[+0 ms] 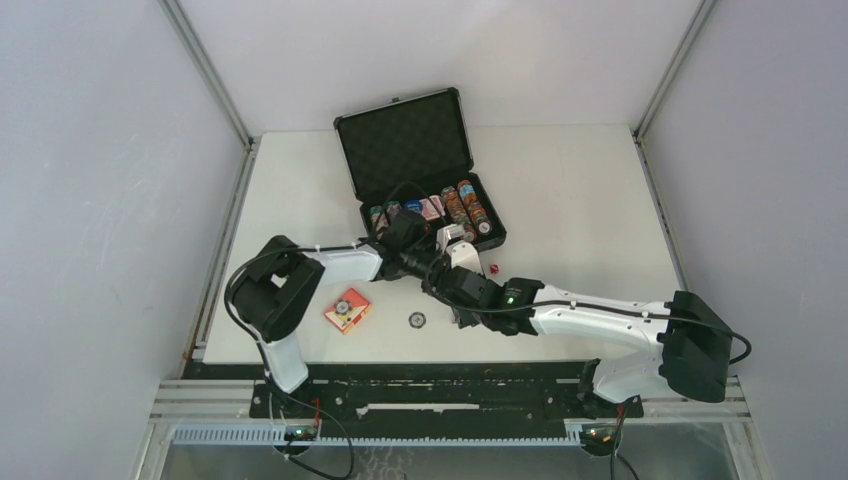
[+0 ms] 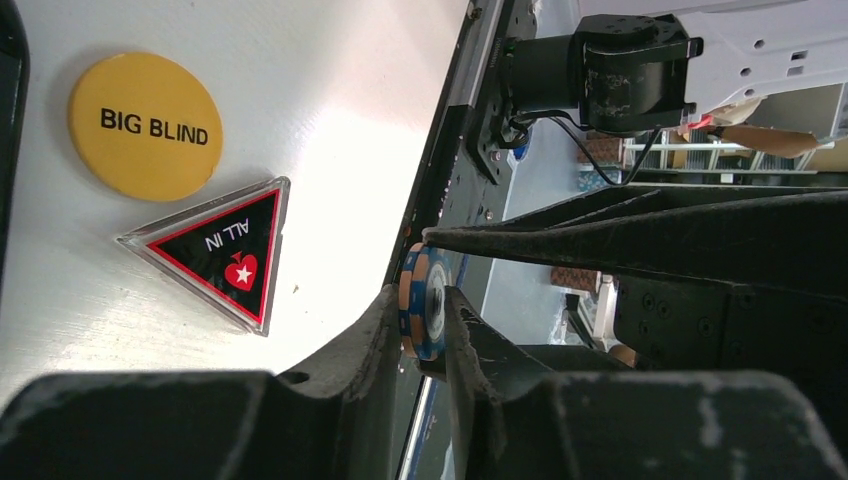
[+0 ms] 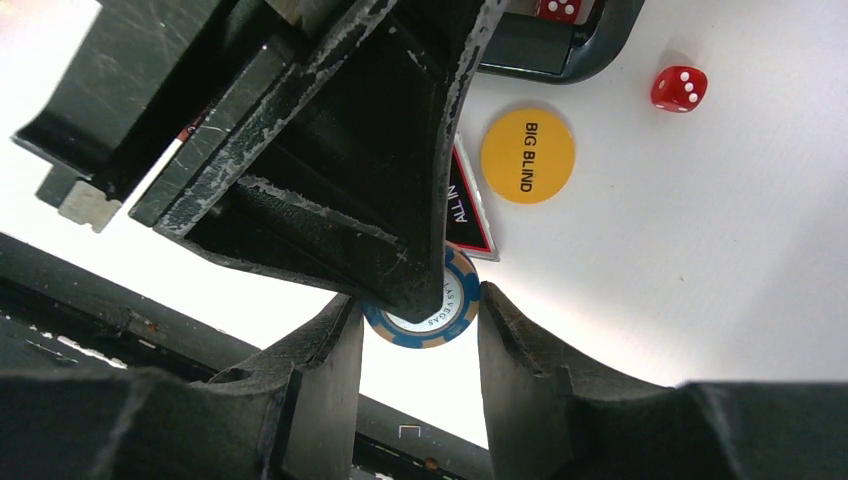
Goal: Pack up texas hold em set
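A blue-and-orange poker chip (image 3: 445,322) hangs above the table between both grippers. My right gripper (image 3: 420,315) holds it by the rim, a finger touching each side. My left gripper (image 2: 425,310) is closing on the same chip (image 2: 424,298) across its flat faces, and its fingers (image 3: 330,180) reach in from above in the right wrist view. In the top view the two grippers meet just in front of the open black case (image 1: 405,140), whose base holds rows of chips (image 1: 465,205).
On the table lie a yellow BIG BLIND button (image 3: 527,155), a triangular ALL IN marker (image 2: 222,248), a red die (image 3: 679,88), a red card box (image 1: 347,309) and a lone chip (image 1: 417,320). The case handle (image 3: 560,60) is close by.
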Robot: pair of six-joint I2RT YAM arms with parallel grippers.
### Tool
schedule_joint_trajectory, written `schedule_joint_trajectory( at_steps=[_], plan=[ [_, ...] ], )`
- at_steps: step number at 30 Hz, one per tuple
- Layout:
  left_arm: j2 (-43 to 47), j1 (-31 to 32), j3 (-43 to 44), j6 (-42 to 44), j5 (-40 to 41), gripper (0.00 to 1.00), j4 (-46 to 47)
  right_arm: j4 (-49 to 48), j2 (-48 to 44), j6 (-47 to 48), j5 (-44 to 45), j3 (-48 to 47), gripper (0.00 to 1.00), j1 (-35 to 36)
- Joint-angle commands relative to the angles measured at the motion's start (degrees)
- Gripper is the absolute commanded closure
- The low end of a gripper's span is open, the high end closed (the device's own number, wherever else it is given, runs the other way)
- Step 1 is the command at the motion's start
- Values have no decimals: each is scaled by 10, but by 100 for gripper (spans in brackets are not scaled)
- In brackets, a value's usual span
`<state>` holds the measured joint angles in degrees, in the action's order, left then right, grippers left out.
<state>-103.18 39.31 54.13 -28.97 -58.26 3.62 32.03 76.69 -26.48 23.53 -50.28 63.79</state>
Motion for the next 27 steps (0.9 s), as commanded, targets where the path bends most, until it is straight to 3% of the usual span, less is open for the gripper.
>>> schedule_joint_trajectory(
  at_steps=[1,4,5,13,20,27],
  plan=[
    [-7,14,23,20,-30,79,-20,-30,-26,4,41,-4,57,-2],
    [-6,18,24,22,-34,98,-20,-30,-25,2,40,-4,57,-2],
    [-6,19,24,23,-35,100,-21,-30,-26,3,40,-4,57,-2],
    [4,18,34,42,-18,100,-39,-20,-28,5,50,-4,56,-2],
    [40,-26,86,70,3,100,-98,-38,-104,-1,78,45,25,-13],
    [31,-79,164,130,32,100,-172,-67,-216,4,100,96,22,-76]
  ],
)
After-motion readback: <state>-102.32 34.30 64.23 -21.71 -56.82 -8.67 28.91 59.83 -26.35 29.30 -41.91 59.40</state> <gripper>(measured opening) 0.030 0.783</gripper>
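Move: Between the right hand's fingertips, the two blue chips sit at its hand point and also at the left hand's, inside the left's part-open fingers. From either hand, some 8 cm down on the table, the ALL IN triangle lies about 2 cm ahead and level sideways, the BIG BLIND button about 6 cm ahead and 2 cm right, and the case handle roughly 9 cm ahead and 2 cm left. Closing on the blue chips, the left fingers pinch them while the right hand holds them still; only then do the right fingers open wider and come free, that hand drawing off about 4.5 cm right and 3.5 cm up, tilting some 15 degrees. Keeping its grip, the left hand carries the chips about 5 cm forward and 3 cm up, towards the case. ##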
